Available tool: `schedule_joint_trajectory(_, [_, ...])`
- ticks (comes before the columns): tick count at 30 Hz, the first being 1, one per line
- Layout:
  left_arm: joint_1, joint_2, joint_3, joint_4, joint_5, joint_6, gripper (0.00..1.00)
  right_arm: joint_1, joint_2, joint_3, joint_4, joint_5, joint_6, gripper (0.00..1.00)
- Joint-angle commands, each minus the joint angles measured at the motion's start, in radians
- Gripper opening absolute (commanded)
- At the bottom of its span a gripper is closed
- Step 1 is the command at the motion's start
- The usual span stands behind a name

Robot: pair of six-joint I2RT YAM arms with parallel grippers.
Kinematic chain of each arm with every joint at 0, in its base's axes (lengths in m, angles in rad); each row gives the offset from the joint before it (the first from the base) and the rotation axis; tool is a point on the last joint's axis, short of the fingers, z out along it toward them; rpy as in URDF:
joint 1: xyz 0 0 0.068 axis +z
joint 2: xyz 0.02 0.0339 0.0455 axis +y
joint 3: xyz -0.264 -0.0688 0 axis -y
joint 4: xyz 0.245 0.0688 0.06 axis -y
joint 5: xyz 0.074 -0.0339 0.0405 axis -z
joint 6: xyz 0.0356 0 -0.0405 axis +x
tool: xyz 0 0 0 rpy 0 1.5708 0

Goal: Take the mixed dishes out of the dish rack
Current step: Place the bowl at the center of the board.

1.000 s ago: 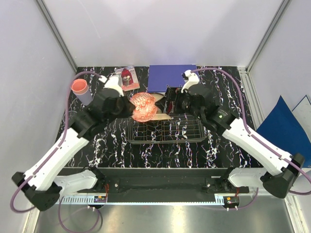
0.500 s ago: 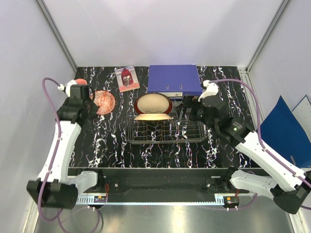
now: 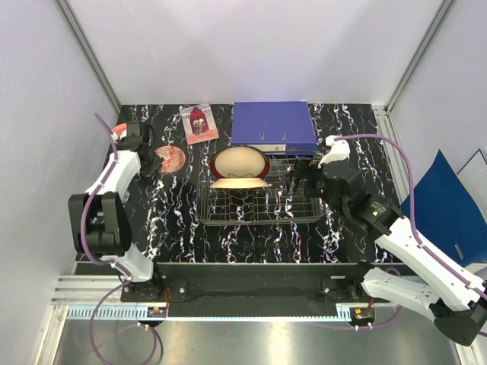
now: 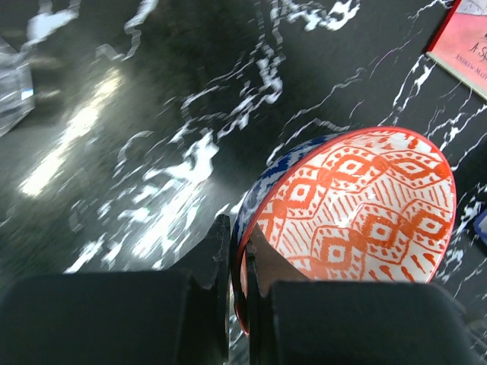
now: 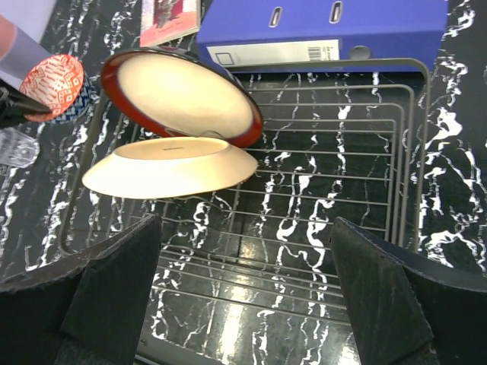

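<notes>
My left gripper (image 4: 237,243) is shut on the rim of the red-white patterned bowl (image 4: 358,213), low over the table's far left (image 3: 169,158). Its blue-white patterned outside (image 4: 262,186) shows just under that rim. The dish rack (image 3: 304,214) stands mid-table. In it a red-rimmed cream bowl (image 5: 179,95) leans on edge over a cream plate (image 5: 171,167). My right gripper (image 5: 243,296) hangs open over the rack's bare right half (image 3: 303,181), holding nothing. A clear glass (image 5: 15,146) and a pink-and-lilac cup (image 5: 23,53) stand left of the bowls.
A blue binder (image 3: 272,124) lies behind the rack, touching its back edge. A small picture card (image 3: 199,122) lies at the back left. The side walls stand close to the table's left and right edges.
My left arm has swung from the rack to the far left with the red-white bowl and brought it down low. My right gripper has drawn back slightly to the right, still open.
</notes>
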Motion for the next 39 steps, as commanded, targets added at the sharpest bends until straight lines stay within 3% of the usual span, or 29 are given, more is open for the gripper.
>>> schedule_joint_trajectory(1, [0.011, 0.076, 0.102, 0.16, 0.052, -0.005, 0.0, 0.001, -0.007, -0.001, 0.012, 0.048, -0.034, 0.99])
schedule_joint_trajectory(8, [0.042, 0.234, 0.143, 0.171, 0.081, -0.021, 0.0, 0.001, 0.022, -0.002, 0.012, 0.048, -0.035, 0.99])
schedule_joint_trajectory(16, [0.047, 0.284, 0.147, 0.174, 0.078, -0.004, 0.0, 0.001, 0.043, 0.002, 0.016, 0.051, -0.036, 0.99])
schedule_joint_trajectory(19, [0.045, 0.271, 0.136, 0.175, 0.084, 0.01, 0.12, 0.001, 0.048, 0.002, 0.023, 0.05, -0.035, 0.99])
schedule_joint_trajectory(23, [0.047, 0.217, 0.116, 0.174, 0.104, 0.021, 0.41, 0.001, 0.056, -0.002, 0.026, 0.044, -0.031, 0.99])
schedule_joint_trajectory(27, [0.045, 0.153, 0.084, 0.171, 0.13, 0.018, 0.62, 0.001, 0.059, -0.002, 0.035, 0.036, -0.027, 0.99])
schedule_joint_trajectory(33, [0.043, 0.041, 0.068, 0.137, 0.149, 0.005, 0.83, 0.001, 0.065, 0.008, 0.039, 0.036, -0.022, 0.99])
schedule_joint_trajectory(39, [-0.008, -0.15, 0.113, 0.088, 0.149, 0.001, 0.92, 0.001, 0.077, 0.03, 0.041, 0.062, -0.019, 0.98])
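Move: The left hand already holds the bowl by its rim. The bare spot on the board where it will stand is about 6 cm ahead, 4 cm to the right and 8 cm below. From that spot, the stacked cups are some 13 cm left and 2 cm farther out, the booklet about 14 cm farther out and 11 cm right, and the clear glass 19 cm left and 11 cm nearer. The spot is roughly 18 cm ahead of the right hand, 41 cm left and 25 cm below. Forward and down together, the left hand carries the bowl about 5 cm outward beside the stacked cups, then sinks nearly straight, 6–7 cm lower in all, to set it on the board. The fingers open wide and release the rim, and the hand rises about 10 cm above it, fingertips tipping slightly forward. The right hand, open and empty, sinks about 2 cm over the rack. ##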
